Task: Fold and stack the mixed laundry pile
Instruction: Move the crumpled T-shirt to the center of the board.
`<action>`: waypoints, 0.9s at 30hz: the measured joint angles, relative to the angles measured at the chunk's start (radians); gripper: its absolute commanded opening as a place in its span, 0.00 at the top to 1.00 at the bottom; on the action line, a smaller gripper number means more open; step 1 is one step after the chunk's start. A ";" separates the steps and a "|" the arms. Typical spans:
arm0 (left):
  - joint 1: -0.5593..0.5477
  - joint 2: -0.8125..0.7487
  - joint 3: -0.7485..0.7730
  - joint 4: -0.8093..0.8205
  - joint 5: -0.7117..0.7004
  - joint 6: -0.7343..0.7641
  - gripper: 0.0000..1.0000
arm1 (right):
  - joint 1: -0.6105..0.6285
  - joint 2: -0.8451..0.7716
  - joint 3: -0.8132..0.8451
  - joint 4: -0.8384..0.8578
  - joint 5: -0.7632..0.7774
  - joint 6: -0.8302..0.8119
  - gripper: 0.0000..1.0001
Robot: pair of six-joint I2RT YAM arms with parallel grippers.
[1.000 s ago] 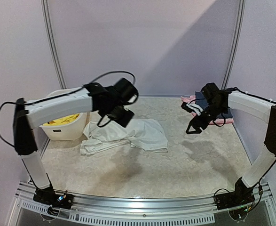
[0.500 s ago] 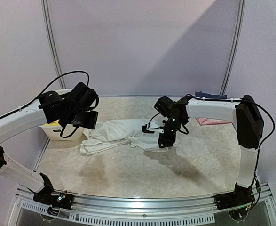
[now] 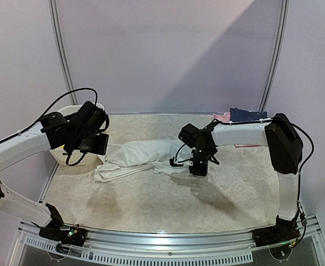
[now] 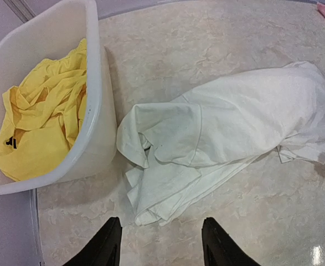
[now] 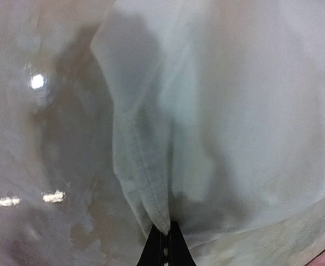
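Note:
The white T-shirt (image 3: 143, 157) lies crumpled on the table, left of centre. My right gripper (image 3: 199, 168) is down at its right edge. In the right wrist view the gripper (image 5: 165, 231) is shut on a folded hem of the T-shirt (image 5: 217, 111). The yellow shorts (image 4: 43, 119) lie bunched inside the white basket (image 4: 99, 105), with a small black label showing. My left gripper (image 3: 97, 145) hovers above the shirt's left end, next to the basket. Its jaws (image 4: 161, 223) stand open and empty over bare table, just short of the T-shirt (image 4: 217, 136).
The white plastic basket (image 3: 61, 157) stands at the table's left edge, mostly hidden by my left arm. A pink cloth (image 3: 223, 117) and a dark blue cloth (image 3: 244, 114) lie at the back right. A metal rail runs along the near edge.
My right gripper has come down to the T-shirt's right edge and shut on its hem. My left arm has drifted a little left, toward the basket, jaws unchanged.

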 measured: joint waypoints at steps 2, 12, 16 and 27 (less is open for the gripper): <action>0.001 0.002 -0.006 0.008 0.004 0.003 0.49 | -0.003 -0.019 -0.055 0.006 0.000 0.010 1.00; 0.002 0.004 -0.054 0.037 0.016 0.007 0.49 | -0.302 -0.381 -0.425 -0.032 -0.050 0.024 0.66; 0.003 0.005 -0.087 0.054 0.037 0.003 0.49 | -0.402 -0.387 -0.415 -0.082 -0.037 0.015 0.48; 0.006 -0.041 -0.175 0.074 0.116 -0.058 0.51 | -0.097 -0.289 0.171 -0.148 -0.130 0.025 0.50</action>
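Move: My right hand holds the T-shirt's right edge just above the board. It's taken to bare board about 18 cm to the right and 2 cm back. The shirt's middle lies some 22 cm left and 7 ahead of that hand, the folded stack roughly 27 right and 28 ahead. From my raised left hand, the shirt's middle is about 15 cm right, 9 ahead and 19 below; the laundry basket stands 20 left, 18 ahead. With my right fingers still shut on the T-shirt's edge, I drag it quickly about 18 cm to the right, low over the board and drawing back a little at first. There I open the fingers and let go, then lift some 15 cm while swinging back left over the shirt, fingers half open. My empty left hand sinks about 5 cm, staying open. ##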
